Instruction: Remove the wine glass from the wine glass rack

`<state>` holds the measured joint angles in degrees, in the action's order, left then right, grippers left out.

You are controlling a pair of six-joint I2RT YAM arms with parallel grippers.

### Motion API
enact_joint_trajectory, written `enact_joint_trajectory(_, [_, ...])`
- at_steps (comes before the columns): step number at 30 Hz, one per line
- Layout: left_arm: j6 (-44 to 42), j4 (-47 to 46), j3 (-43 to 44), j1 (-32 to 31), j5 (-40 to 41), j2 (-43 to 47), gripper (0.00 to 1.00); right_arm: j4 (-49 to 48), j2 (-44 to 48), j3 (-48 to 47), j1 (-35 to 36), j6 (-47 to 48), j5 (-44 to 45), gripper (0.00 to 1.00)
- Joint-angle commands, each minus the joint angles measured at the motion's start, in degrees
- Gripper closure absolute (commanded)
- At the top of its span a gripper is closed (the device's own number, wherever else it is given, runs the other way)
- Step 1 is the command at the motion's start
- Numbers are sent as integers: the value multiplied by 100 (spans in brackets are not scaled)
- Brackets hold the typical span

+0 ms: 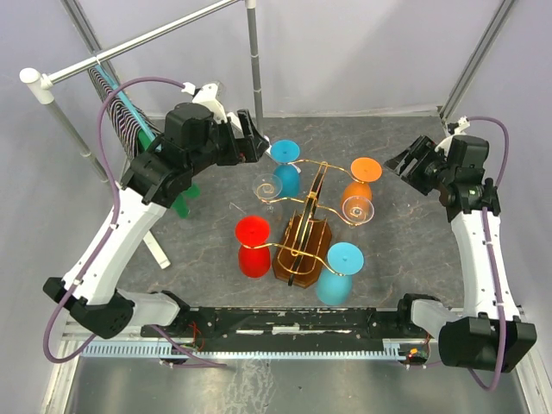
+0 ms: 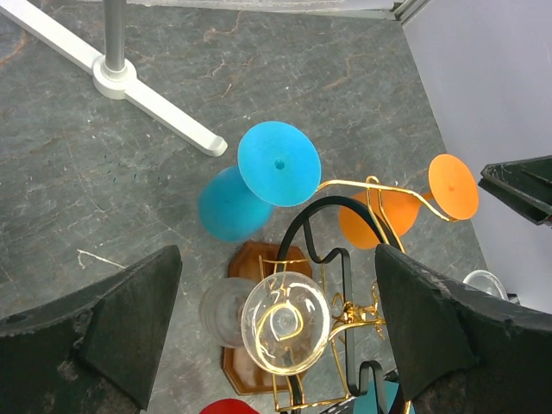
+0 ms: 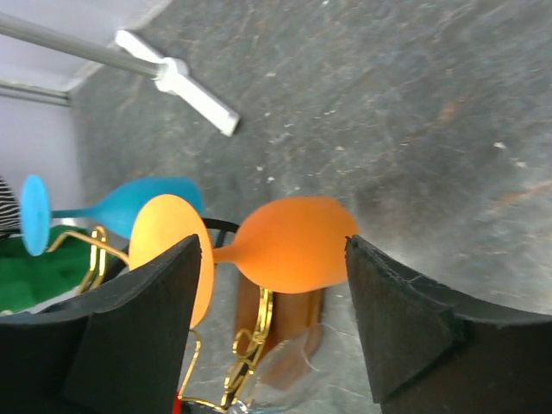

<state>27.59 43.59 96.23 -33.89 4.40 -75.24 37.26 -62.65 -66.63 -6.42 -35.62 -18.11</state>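
Observation:
The gold wire wine glass rack stands mid-table on its brown wooden base. Several wine glasses hang on it upside down: blue, clear, red, light blue, orange and another clear one. My left gripper is open above the rack's far left. In the left wrist view the clear glass's foot sits between the fingers, untouched. My right gripper is open at the rack's right, with the orange glass's bowl just beyond its fingertips.
A grey pole frame with white feet stands at the back left. It carries striped cloth, and a green item lies below. Purple walls close in the back and sides.

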Motion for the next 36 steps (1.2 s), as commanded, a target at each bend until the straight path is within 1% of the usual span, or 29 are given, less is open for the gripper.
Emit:
enact_joint_trajectory(1, [52, -176, -128, -30, 17, 287, 1, -1356, 43, 365, -188, -800, -1194, 28])
enact_joint_trajectory(4, [70, -176, -147, -30, -7, 336, 1, -1922, 0, 658, -269, -1131, -1538, 37])
enact_joint_trajectory(7, [76, -176, -164, -32, 0, 397, 1, -2167, 3, 799, -280, -1274, -1693, 43])
enact_joint_trajectory(13, [105, -171, -155, -30, 9, 457, 1, -2520, -98, 985, -298, -1455, -2152, 66])
enact_joint_trajectory(15, [106, -176, -157, -33, 8, 473, 1, -2627, -99, 1048, -301, -1525, -2256, 67])
enact_joint_trajectory(21, [123, -178, -155, -34, 2, 502, 1, -2540, -61, 1151, -306, -1423, -2368, 67])
enact_joint_trajectory(24, [123, -175, -135, -31, 16, 510, 1, -2578, -16, 1204, -304, -1432, -2457, 71])
enact_joint_trajectory(27, [123, -174, -143, -30, 2, 511, 1, -2584, 18, 1232, -304, -1433, -2574, 72])
enact_joint_trajectory(28, [122, -173, -140, -32, 3, 517, 1, -2591, 30, 1251, -306, -1428, -2609, 73])
enact_joint_trajectory(29, [123, -175, -149, -30, 6, 523, 1, -2604, 52, 1264, -304, -1425, -2624, 77])
enact_joint_trajectory(31, [115, -175, -155, -32, 10, 530, 1, -2629, 98, 1308, -307, -1428, -2628, 90])
enact_joint_trajectory(32, [115, -169, -153, -30, 10, 543, 1, -2623, 116, 1306, -305, -1423, -2611, 98])
enact_joint_trajectory(33, [115, -167, -153, -30, 9, 549, 1, -2611, 142, 1313, -303, -1428, -2579, 99])
enact_joint_trajectory(36, [106, -168, -189, -30, 16, 578, 1, -2627, 238, 1295, -304, -1433, -2450, 99])
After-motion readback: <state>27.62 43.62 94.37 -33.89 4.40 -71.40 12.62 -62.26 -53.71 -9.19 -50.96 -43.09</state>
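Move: My empty right hand is going for the round foot of the orange wine glass, hanging upside down on the rack. It lies about 8 cm to the left, level ahead and at about the hand's own height. The clear glass's foot next to it is some 8 cm back and 10 cm left of my hand; the far blue glass's foot is some 24 cm left and 2 cm ahead. From my left hand the orange foot lies roughly 22 cm right and 10 cm lower, about level ahead. I carry my right hand about 5 cm left to the near-side rim of the orange glass's foot, swinging slightly forward and then back. On the way I roll it some 20 degrees, left side rising, and turn it a little counter-clockwise. My fingers go from well open to shut, pinching the foot's right edge, and I begin a small lift of about 1 cm at the end. ##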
